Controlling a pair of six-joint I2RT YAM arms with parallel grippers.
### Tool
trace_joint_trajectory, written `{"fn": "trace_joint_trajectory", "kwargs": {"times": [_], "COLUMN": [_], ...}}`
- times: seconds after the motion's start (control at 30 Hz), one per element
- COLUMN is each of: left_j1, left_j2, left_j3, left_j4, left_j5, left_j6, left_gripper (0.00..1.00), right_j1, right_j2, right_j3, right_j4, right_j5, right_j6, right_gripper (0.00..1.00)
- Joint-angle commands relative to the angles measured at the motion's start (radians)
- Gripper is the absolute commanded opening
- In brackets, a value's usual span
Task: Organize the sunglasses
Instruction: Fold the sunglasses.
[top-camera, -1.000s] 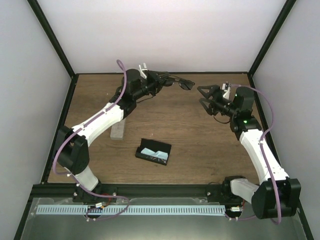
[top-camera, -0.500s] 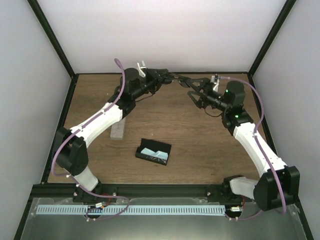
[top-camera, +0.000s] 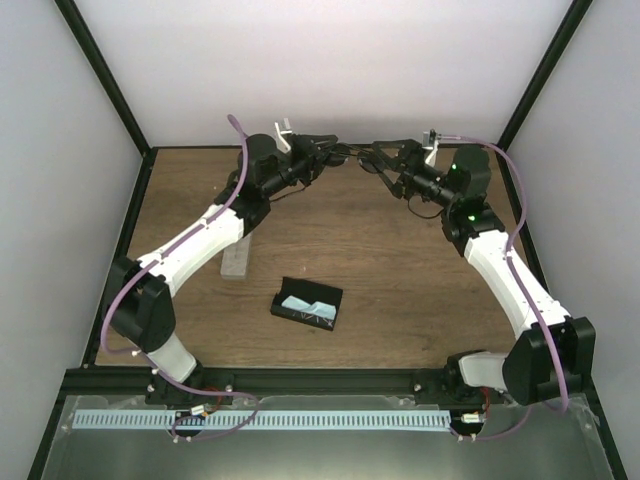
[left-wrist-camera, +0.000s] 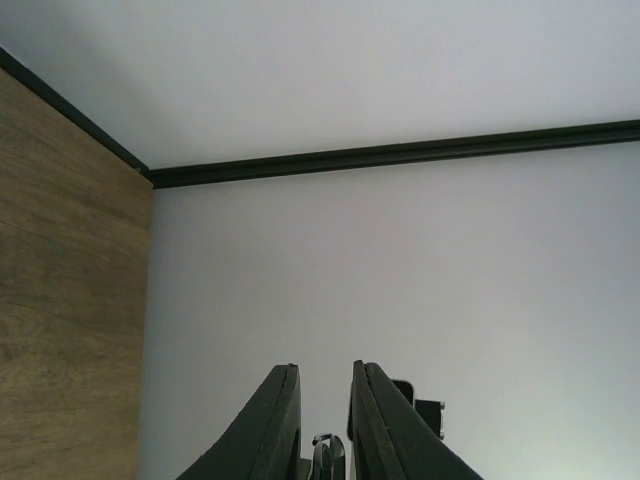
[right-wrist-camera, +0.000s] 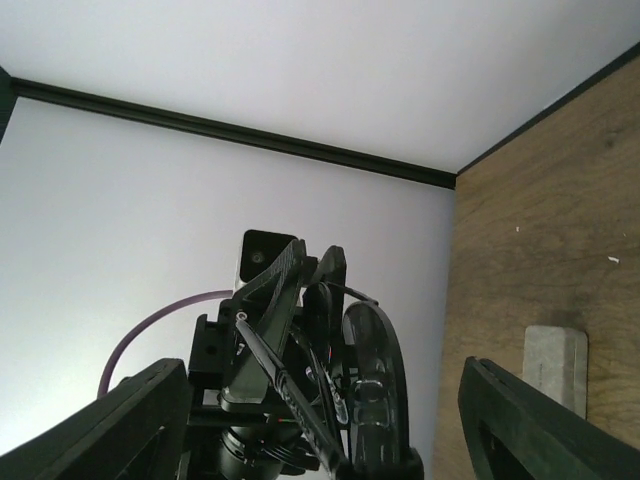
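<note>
High above the back of the table, my left gripper (top-camera: 333, 150) is shut on a pair of sunglasses (top-camera: 354, 154) with thin dark frames. In the right wrist view one dark lens (right-wrist-camera: 368, 385) stands edge-on beside the left gripper (right-wrist-camera: 285, 300), and a slender arm crosses in front of it. My right gripper (top-camera: 374, 161) faces the left one, open. Its fingers (right-wrist-camera: 140, 420) stand wide on either side of the glasses without touching them. The left wrist view shows only a sliver of the frame (left-wrist-camera: 328, 455) between that gripper's narrow jaws.
An open black case (top-camera: 307, 303) with a light blue cloth in it lies at the table's middle front. A clear oblong case (top-camera: 237, 259) lies to its left, under the left arm; the clear case (right-wrist-camera: 553, 365) also shows on the wood.
My right arm has swung left and back, bringing its open jaws up around the sunglasses. The jaws have narrowed slightly. The left arm has held still with the glasses.
</note>
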Motion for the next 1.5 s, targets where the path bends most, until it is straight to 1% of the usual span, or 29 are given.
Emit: {"fn": "trace_joint_trajectory", "kwargs": {"times": [0.0,0.03,0.07,0.27,0.37,0.4,0.6,0.7,0.87,0.9,1.0,1.13,1.27,1.3,1.4,1.47], "left_j1": [0.002,0.002,0.001,0.001,0.001,0.002,0.001,0.001,0.001,0.002,0.001,0.001,0.002,0.002,0.003,0.003], "left_j2": [-0.036,-0.035,-0.035,-0.037,-0.036,-0.036,-0.037,-0.041,-0.040,-0.039,-0.040,-0.046,-0.051,-0.052,-0.053,-0.056], "left_j3": [-0.003,-0.004,-0.004,-0.007,-0.007,-0.007,-0.011,-0.015,-0.019,-0.019,-0.022,-0.027,-0.029,-0.029,-0.030,-0.032], "left_j4": [0.048,0.053,0.054,0.053,0.054,0.055,0.056,0.055,0.058,0.060,0.063,0.068,0.071,0.071,0.071,0.071], "left_j5": [0.027,0.032,0.038,0.042,0.050,0.052,0.061,0.060,0.061,0.062,0.061,0.052,0.050,0.049,0.047,0.046], "left_j6": [-0.012,-0.016,-0.021,-0.024,-0.027,-0.027,-0.031,-0.031,-0.034,-0.035,-0.036,-0.038,-0.038,-0.038,-0.037,-0.037], "left_gripper": [0.16,0.16,0.16,0.16,0.16,0.16,0.16,0.25,0.37,0.38,0.44,0.63,0.87,0.92,1.00,1.00], "right_j1": [0.004,0.004,0.004,0.004,0.004,0.004,0.004,0.004,0.004,0.004,0.004,0.004,0.004,0.004,0.004,0.004], "right_j2": [0.017,0.020,0.022,0.033,0.034,0.033,0.033,0.031,0.025,0.027,0.027,0.026,0.029,0.028,0.028,0.024], "right_j3": [0.048,0.046,0.046,0.060,0.064,0.065,0.067,0.068,0.064,0.062,0.058,0.063,0.063,0.063,0.059,0.057], "right_j4": [0.033,0.039,0.043,0.043,0.047,0.048,0.058,0.068,0.077,0.079,0.089,0.092,0.095,0.094,0.094,0.094], "right_j5": [-0.032,-0.035,-0.036,-0.050,-0.054,-0.055,-0.063,-0.069,-0.079,-0.080,-0.085,-0.087,-0.089,-0.090,-0.090,-0.088], "right_j6": [-0.028,-0.029,-0.029,-0.037,-0.041,-0.044,-0.049,-0.052,-0.055,-0.052,-0.050,-0.054,-0.052,-0.053,-0.054,-0.057], "right_gripper": [0.73,0.63,0.58,0.43,0.33,0.31,0.27,0.26,0.26,0.25,0.17,0.15,0.15,0.15,0.15,0.15]}}
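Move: Held still in the left fingers, the sunglasses have their middle about 4 cm to the right of the left hand and 1 cm back; from the right hand that is some 4 cm to the left and 1 cm ahead, all roughly level, with the near end between the right's open fingers. On the table some 33 cm below, the open case lies about 20 cm back and 6 cm left of the left hand, the pale box 24 cm left and 4 cm back of that same hand. Taking over in mid-air, the right hand stays nearly in place and shuts its wide fingers on the near end of the sunglasses, pinching frame and temples. Only once they are mostly closed does the left hand, almost still, open fully and let go. The right then finishes closing and rises about 2 cm overall, tipping its fingers up some 5 degrees. ##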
